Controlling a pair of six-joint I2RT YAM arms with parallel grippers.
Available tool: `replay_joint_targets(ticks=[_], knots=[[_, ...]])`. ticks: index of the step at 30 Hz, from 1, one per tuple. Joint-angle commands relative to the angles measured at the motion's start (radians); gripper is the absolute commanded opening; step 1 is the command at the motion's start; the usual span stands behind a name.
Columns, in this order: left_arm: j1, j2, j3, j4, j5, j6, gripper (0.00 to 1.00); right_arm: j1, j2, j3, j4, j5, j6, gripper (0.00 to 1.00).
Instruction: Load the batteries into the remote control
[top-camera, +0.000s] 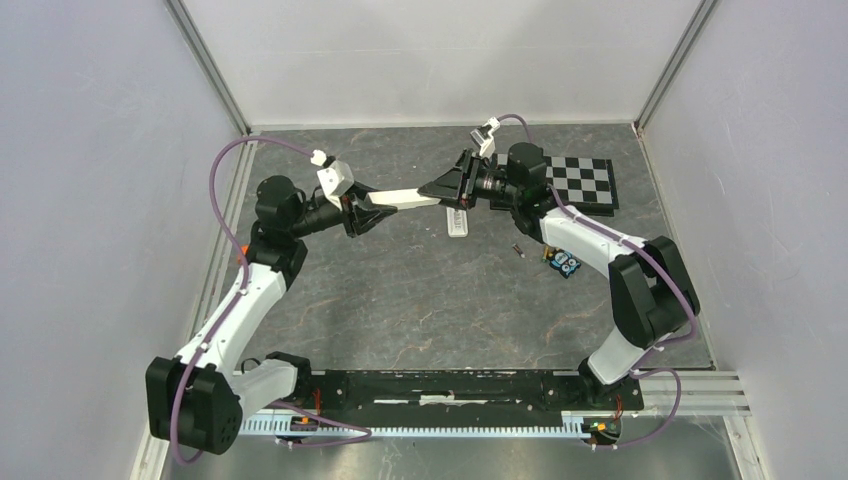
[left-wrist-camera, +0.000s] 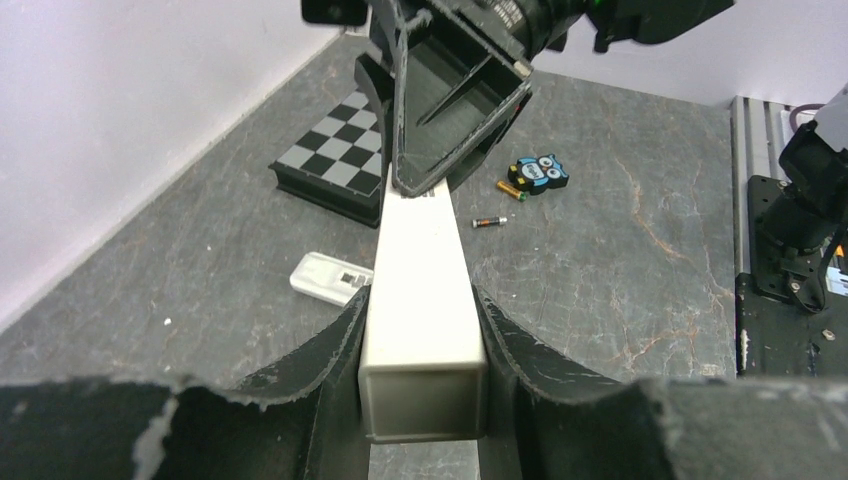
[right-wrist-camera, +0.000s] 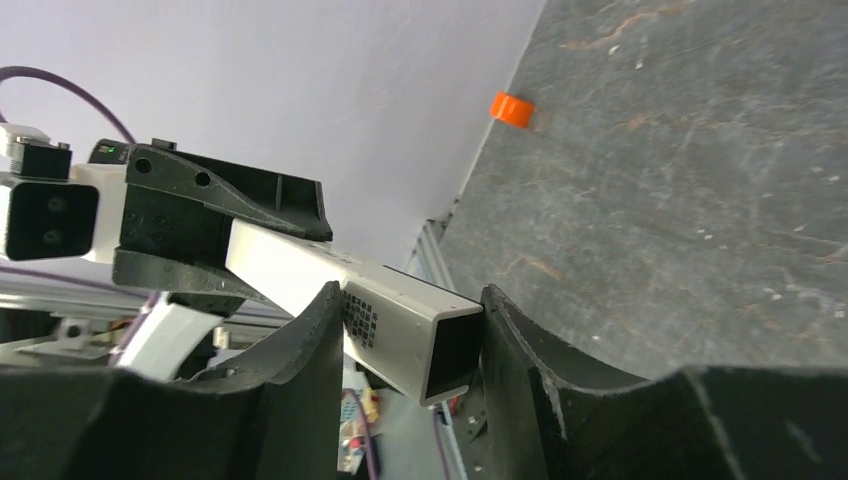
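A long plain white bar (top-camera: 405, 198) hangs above the table between both arms. My left gripper (left-wrist-camera: 422, 330) is shut on its near end, fingers pressed on both sides. The far end, with a patch of small dots (right-wrist-camera: 362, 318), lies between the fingers of my right gripper (right-wrist-camera: 410, 330), which is opening. The remote control (left-wrist-camera: 330, 278), a small white rounded handset, lies on the table under the bar (top-camera: 457, 222). Two batteries lie loose on the table: one (left-wrist-camera: 489, 222) alone, one (left-wrist-camera: 511, 189) beside an owl figure.
A blue owl figure (left-wrist-camera: 541, 172) lies right of the batteries. A black-and-white checkerboard block (top-camera: 580, 180) sits at the back right. An orange ring (right-wrist-camera: 511, 108) lies by the wall. Walls close in the table on three sides.
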Motion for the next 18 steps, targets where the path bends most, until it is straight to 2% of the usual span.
replay_joint_targets(ticks=[1, 4, 9, 12, 15, 18], knots=[[-0.096, 0.031, -0.012, -0.009, 0.123, -0.080, 0.02, 0.155, -0.032, 0.073, -0.102, -0.031, -0.312, 0.48], [-0.096, 0.021, -0.015, 0.005, 0.099, -0.083, 0.02, 0.135, -0.058, 0.038, -0.095, 0.009, -0.310, 0.58], [-0.094, -0.018, -0.045, 0.011, 0.027, -0.065, 0.02, 0.075, -0.131, -0.098, 0.086, 0.064, -0.170, 0.75], [-0.094, -0.046, -0.075, 0.035, -0.015, -0.071, 0.02, 0.064, -0.178, -0.173, 0.163, 0.147, -0.049, 0.79], [-0.094, -0.075, -0.116, 0.128, -0.099, -0.111, 0.02, 0.071, -0.226, -0.272, 0.286, 0.294, 0.135, 0.81], [-0.096, -0.085, -0.150, 0.220, -0.190, -0.140, 0.02, 0.088, -0.235, -0.250, 0.248, 0.415, 0.186, 0.81]])
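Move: The long white box is gripped at both ends: its middle is about 5 cm right and 2 cm ahead of the left hand, and about 5 cm left and 2 cm back of the right hand, level with both. The remote control lies on the table some 7 cm ahead, 5 cm right and 24 cm below the right hand; a loose battery lies level fore-and-aft with that hand, 17 cm right, also 24 cm below. Right fingers release the white box while both hands draw back about 3 cm and sink, left still gripping. ##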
